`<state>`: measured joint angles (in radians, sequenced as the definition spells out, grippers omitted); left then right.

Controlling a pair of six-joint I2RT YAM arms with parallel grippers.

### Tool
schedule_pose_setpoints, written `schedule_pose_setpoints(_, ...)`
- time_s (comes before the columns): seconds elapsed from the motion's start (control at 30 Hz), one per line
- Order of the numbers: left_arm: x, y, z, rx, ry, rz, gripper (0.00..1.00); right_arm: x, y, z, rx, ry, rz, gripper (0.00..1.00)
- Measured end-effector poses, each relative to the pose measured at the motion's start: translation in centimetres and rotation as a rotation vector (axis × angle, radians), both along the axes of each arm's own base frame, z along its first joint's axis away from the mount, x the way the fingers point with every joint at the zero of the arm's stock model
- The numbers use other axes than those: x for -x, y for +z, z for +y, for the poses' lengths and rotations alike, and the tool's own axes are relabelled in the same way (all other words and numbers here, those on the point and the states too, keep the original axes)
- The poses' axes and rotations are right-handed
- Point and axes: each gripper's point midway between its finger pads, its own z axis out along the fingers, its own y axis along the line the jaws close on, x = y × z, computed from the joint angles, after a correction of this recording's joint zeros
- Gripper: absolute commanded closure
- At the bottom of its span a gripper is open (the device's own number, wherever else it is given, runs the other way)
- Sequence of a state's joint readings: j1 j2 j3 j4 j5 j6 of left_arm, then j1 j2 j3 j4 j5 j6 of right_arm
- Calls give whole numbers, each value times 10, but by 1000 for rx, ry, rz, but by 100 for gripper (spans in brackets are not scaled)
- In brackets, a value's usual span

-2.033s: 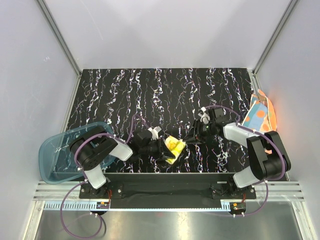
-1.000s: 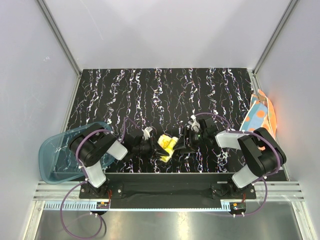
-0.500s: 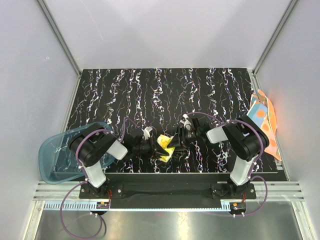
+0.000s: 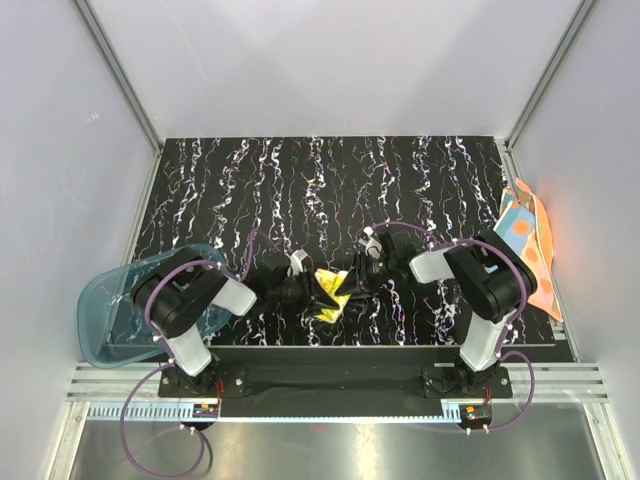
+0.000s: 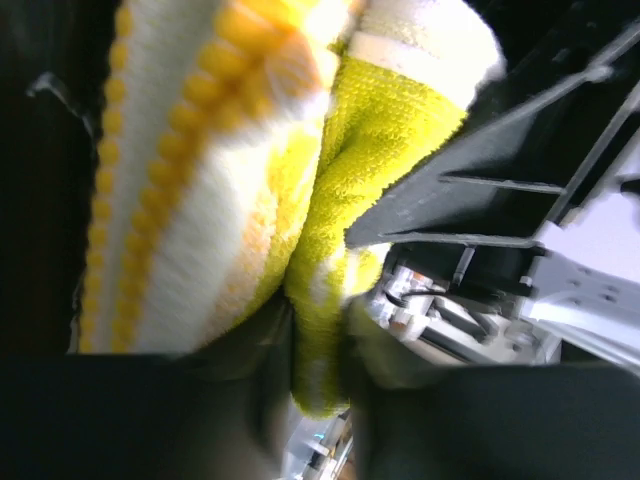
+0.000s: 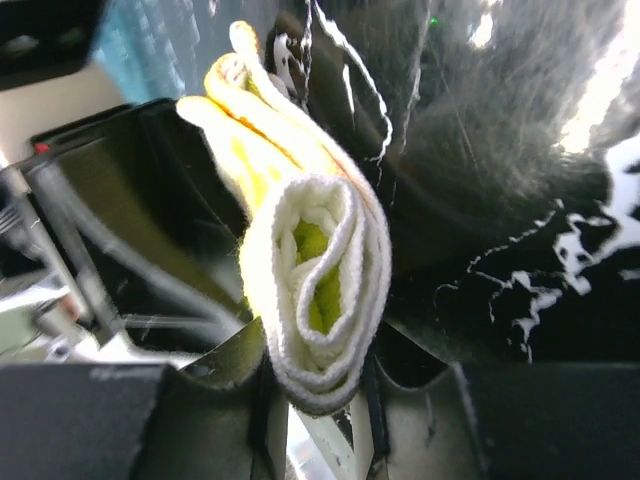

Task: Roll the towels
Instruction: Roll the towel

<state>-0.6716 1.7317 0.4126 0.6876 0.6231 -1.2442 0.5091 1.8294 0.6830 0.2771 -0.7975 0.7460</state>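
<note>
The yellow towel (image 4: 329,291), loosely rolled, lies near the table's front edge between both grippers. From the left, my left gripper (image 4: 308,290) is shut on it; in the left wrist view a fold of the yellow towel (image 5: 310,300) is pinched where my left gripper (image 5: 316,375) closes. From the right, my right gripper (image 4: 350,281) is shut on the roll's end. The right wrist view shows the coiled white-edged end of the yellow towel (image 6: 320,270) squeezed where my right gripper (image 6: 315,390) closes. The orange towel with blue patches (image 4: 526,243) leans against the right wall.
A translucent blue tray (image 4: 105,310) sits at the table's left front corner, partly over the edge. The black marbled tabletop (image 4: 300,180) stretches behind the arms. Grey walls enclose three sides.
My right gripper moved left to the yellow towel and closed on its rolled end. The left gripper stayed at the towel, its jaws easing slightly.
</note>
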Motion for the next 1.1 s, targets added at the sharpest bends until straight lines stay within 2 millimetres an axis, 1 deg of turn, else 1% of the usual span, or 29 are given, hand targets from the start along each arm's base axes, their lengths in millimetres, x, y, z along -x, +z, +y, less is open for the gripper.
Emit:
schedule_pose_setpoints(0.1,-8,4,-1,-90,-10,-70,49,-6,4,-5,94,-17,-25,89)
schedule_pose_setpoints(0.13,-11,6,-2,-128,-13,-104,47,-8,5,-8,128,-24,-39,89)
schedule_pose_setpoints(0.23,-19,15,-3,-266,-21,-200,44,-11,7,-17,212,-36,-54,89)
schedule_pose_setpoints(0.4,-22,24,6,-564,-58,-366,43,-9,5,-30,341,-33,-42,87)
schedule_pose_setpoints(0.47,-19,32,5,-655,-84,-449,43,-7,5,-32,376,-28,-37,87)
schedule_pose_setpoints(0.57,-8,43,-2,-751,-146,-590,43,-4,5,-35,416,-21,-25,85)
schedule_pose_setpoints(0.67,6,50,-10,-796,-211,-697,42,-1,6,-38,447,-14,-16,84)
schedule_pose_setpoints(0.73,11,54,-17,-811,-241,-744,42,0,6,-39,463,-12,-10,84)
schedule_pose_setpoints(0.77,14,53,-25,-827,-267,-784,42,0,6,-40,469,-11,-9,84)
schedule_pose_setpoints(0.83,16,50,-35,-852,-291,-818,42,1,7,-41,479,-9,-6,84)
schedule_pose_setpoints(0.93,17,36,-44,-901,-325,-840,42,2,6,-42,488,-5,-1,83)
schedule_pose_setpoints(1.1,14,12,-40,-976,-354,-844,43,3,5,-41,491,0,4,82)
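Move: The left hand's fingers, only just starting to part, still have a fold of the half-rolled yellow towel between them; its near end lies about 3 cm back and 1 cm left, some 2 cm lower. The rolled edge is roughly 4 cm ahead of the left hand and 3 cm to its right, a little lower. The right hand keeps that rolled edge pinched right at its pads, with the near end about 7 cm back and 4 cm left, slightly below. The left hand opens to a bit over half and lets go of the fold, rising about 5 cm and slightly forward, then swinging back and to the right and dropping some 4 cm with open fingers over the towel's near part, while its wrist turns some 75 degrees from pointing right to pointing down and forward. The right hand keeps its pinch on the rolled edge and draws the towel about 4 cm to the right, tipping its fingers almost 30 degrees more steeply down. ##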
